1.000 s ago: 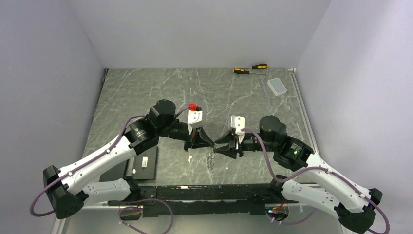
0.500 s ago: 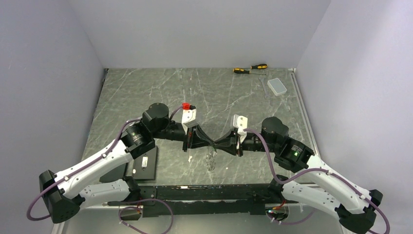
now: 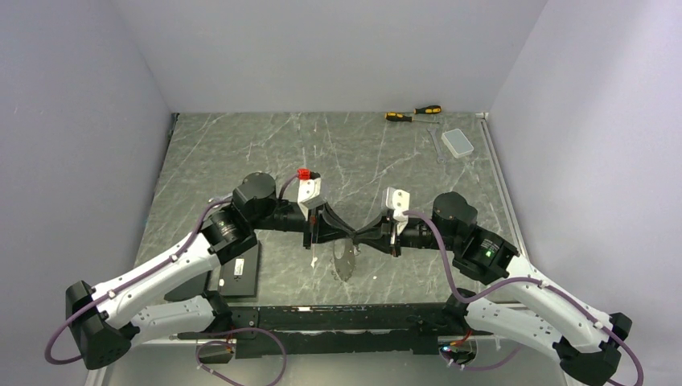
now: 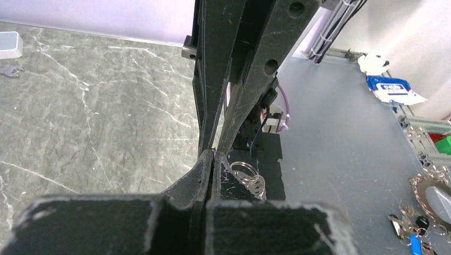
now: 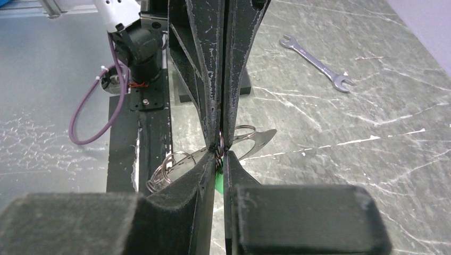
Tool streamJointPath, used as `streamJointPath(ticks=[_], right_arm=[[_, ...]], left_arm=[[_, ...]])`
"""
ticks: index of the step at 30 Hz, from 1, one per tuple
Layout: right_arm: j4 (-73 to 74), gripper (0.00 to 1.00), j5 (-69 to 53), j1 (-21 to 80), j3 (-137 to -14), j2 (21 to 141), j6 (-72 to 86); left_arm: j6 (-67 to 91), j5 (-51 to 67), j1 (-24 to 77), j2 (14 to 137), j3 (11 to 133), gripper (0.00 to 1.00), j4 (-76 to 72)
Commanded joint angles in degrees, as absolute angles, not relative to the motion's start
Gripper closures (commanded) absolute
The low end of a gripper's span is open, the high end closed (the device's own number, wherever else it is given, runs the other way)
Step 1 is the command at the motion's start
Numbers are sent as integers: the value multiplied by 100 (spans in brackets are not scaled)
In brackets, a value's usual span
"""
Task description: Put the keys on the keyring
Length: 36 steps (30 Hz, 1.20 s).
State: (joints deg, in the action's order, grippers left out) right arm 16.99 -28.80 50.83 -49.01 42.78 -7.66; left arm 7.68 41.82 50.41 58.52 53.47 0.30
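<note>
My left gripper and right gripper meet tip to tip above the table's near middle, both shut. The keyring, a thin grey toothed plate with small wire rings, hangs below the tips. In the right wrist view the right gripper pinches the key; only its green head shows between the fingers. The keyring spreads to both sides behind the right gripper's tips. In the left wrist view the left gripper is shut at the keyring's edge, beside a silver wire ring.
Two yellow-and-black screwdrivers, a silver wrench and a clear box lie at the far right. A flat black box lies near the left arm. A second toothed ring with keys lies on the grey surface off the table.
The left gripper turned a little and the right gripper shut, tips closing together. The keyring, earlier a thin shape below the tips, has turned broadside and hangs there.
</note>
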Motion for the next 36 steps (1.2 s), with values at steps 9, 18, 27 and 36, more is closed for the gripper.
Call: streamJointPath(ticks=[9, 18, 27, 36], right_arm=[[855, 88, -2661, 5090, -4757, 4176, -612], [888, 85, -2549, 5089, -4720, 4043, -554], [1388, 63, -2329, 5084, -4794, 3710, -683], [1419, 64, -2765, 5087, -4899, 3825, -664]], left_arm=[[1295, 3944, 5069, 5681, 5082, 100, -1409], [1295, 3903, 5071, 5732, 5139, 100, -1407], [1066, 4197, 5070, 5758, 5330, 100, -901], [1071, 4514, 5069, 5827, 5380, 100, -966]])
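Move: The two hands meet tip to tip. From the right hand, the small ring of the keyring pinched in the left fingers is about 1 cm to the left, level ahead and roughly at its height; the green-tagged key sits between the right fingertips, about 1 cm left and 1 cm below. The keyring's metal plate hangs some 3 cm left, 1 cm back and 5 cm below. From the left hand, the green-tagged key is about 1 cm right and 1 cm below. The right fingers let go of the green-tagged key beside the left fingertips: both hands first lift together by about 1 cm, then the right fingers spread from nearly shut to about a third open while that hand draws off to its right by some 1.5 cm and keeps rising, to about 2 cm in all. The left hand keeps its pinch on the keyring's ring throughout, rolling slightly and sinking back part of its rise as the right hand withdraws. ##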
